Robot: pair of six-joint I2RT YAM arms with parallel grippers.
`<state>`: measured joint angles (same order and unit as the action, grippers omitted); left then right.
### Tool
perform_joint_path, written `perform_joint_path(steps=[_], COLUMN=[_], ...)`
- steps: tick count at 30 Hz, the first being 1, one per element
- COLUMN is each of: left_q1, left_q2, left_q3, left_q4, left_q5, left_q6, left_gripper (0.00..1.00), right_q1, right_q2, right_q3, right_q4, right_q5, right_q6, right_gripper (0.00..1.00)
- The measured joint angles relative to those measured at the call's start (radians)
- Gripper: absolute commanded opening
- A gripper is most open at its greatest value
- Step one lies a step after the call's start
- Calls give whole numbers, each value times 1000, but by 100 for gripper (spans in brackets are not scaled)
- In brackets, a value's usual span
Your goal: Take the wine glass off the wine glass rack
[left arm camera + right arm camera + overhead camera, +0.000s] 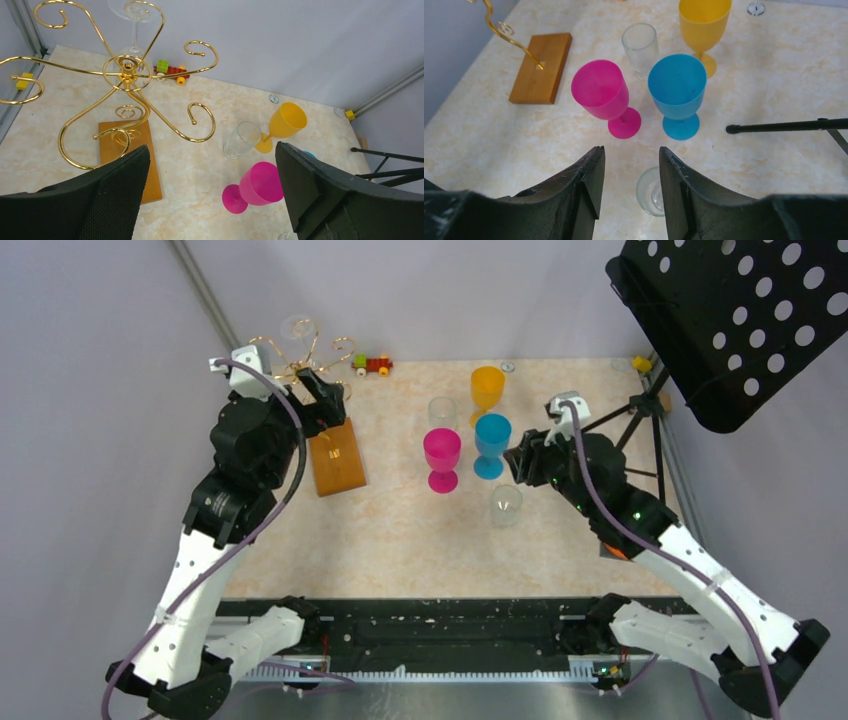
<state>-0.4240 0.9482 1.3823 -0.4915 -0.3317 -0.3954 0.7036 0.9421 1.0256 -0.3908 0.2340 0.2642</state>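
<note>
The gold wire rack point(312, 358) stands on a brown wooden base point(336, 456) at the back left. A clear wine glass point(295, 328) hangs upside down from its far spiral arm. In the left wrist view the rack point(127, 67) fills the upper left, with the wine glass point(134, 12) at the top edge. My left gripper point(325, 400) is open and empty point(211, 150), above the base and beside the rack's stem, on the near side of the hanging glass. My right gripper point(522, 455) is open and empty point(630, 150), over the table's middle.
Pink point(442, 455), blue point(491, 440) and yellow point(487, 390) goblets stand mid-table with a clear glass point(443, 412). Another clear glass point(506, 505) stands under my right gripper. A toy train point(372, 364) sits at the back. A black music stand point(740, 320) looms at the right.
</note>
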Motion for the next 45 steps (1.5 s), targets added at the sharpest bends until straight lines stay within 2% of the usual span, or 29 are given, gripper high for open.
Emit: perform_joint_path(steps=[5,13,19,24,27,33,37,40,45], left_q1=[82,427,558,623,641,640,639,639,638], left_q2=[87,224,377,512,583,599,615,630,664], left_q3=[49,118,267,412,473,373,352,352,352], left_q4=[-18,3,49,66,86,135,145,167,189], left_q5=[39,385,544,628,648,648,649,657,657], left_q6=[-42,-194,-304,-385,-424,-479,-505,-528,-554], left_gripper=[96,92,87,72,71,70,61,49,47], right_q1=[0,0,0,0,0,0,0,0,0], right_q2=[-98,-206,-263,-281,-282,-279,-270,-265,-257], right_q3=[-53,-91,-109,-110,-110,-111,-111,-111,-118], right_q4=[84,140,143,139,137,132,127,122,113], right_q5=[16,49,61,66,68,60,49,45,38], right_q6=[-1,-1,-1,-1,0,17,30,43,60], right_gripper=[47,47,47,47,47,47,47,47,47])
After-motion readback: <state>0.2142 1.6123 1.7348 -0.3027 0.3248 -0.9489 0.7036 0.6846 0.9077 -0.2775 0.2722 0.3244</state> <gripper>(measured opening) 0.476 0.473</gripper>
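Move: Still hanging upside down from the rack's far curl is the clear wine glass, some 22 cm ahead of the left hand, 7 cm to its left and about 11 cm lower. The rack's centre is nearer, roughly 10 cm ahead, 6 cm left and 8 cm down. An empty curl stands about 18 cm ahead and 15 cm left of that hand, 5 cm below. From the right hand that glass is about 27 cm ahead, 45 cm left and slightly above. Reaching forward about 20 cm and 10 cm left, the left hand heads across the rack towards the hanging clear glass's foot, rising slightly midway and then sinking some 6 cm beside it. Its left side rolls down about 35 degrees while the wide-open fingers narrow to half. The right hand draws up and back to the right, tipping upward, then eases down slightly, fingers half open. ##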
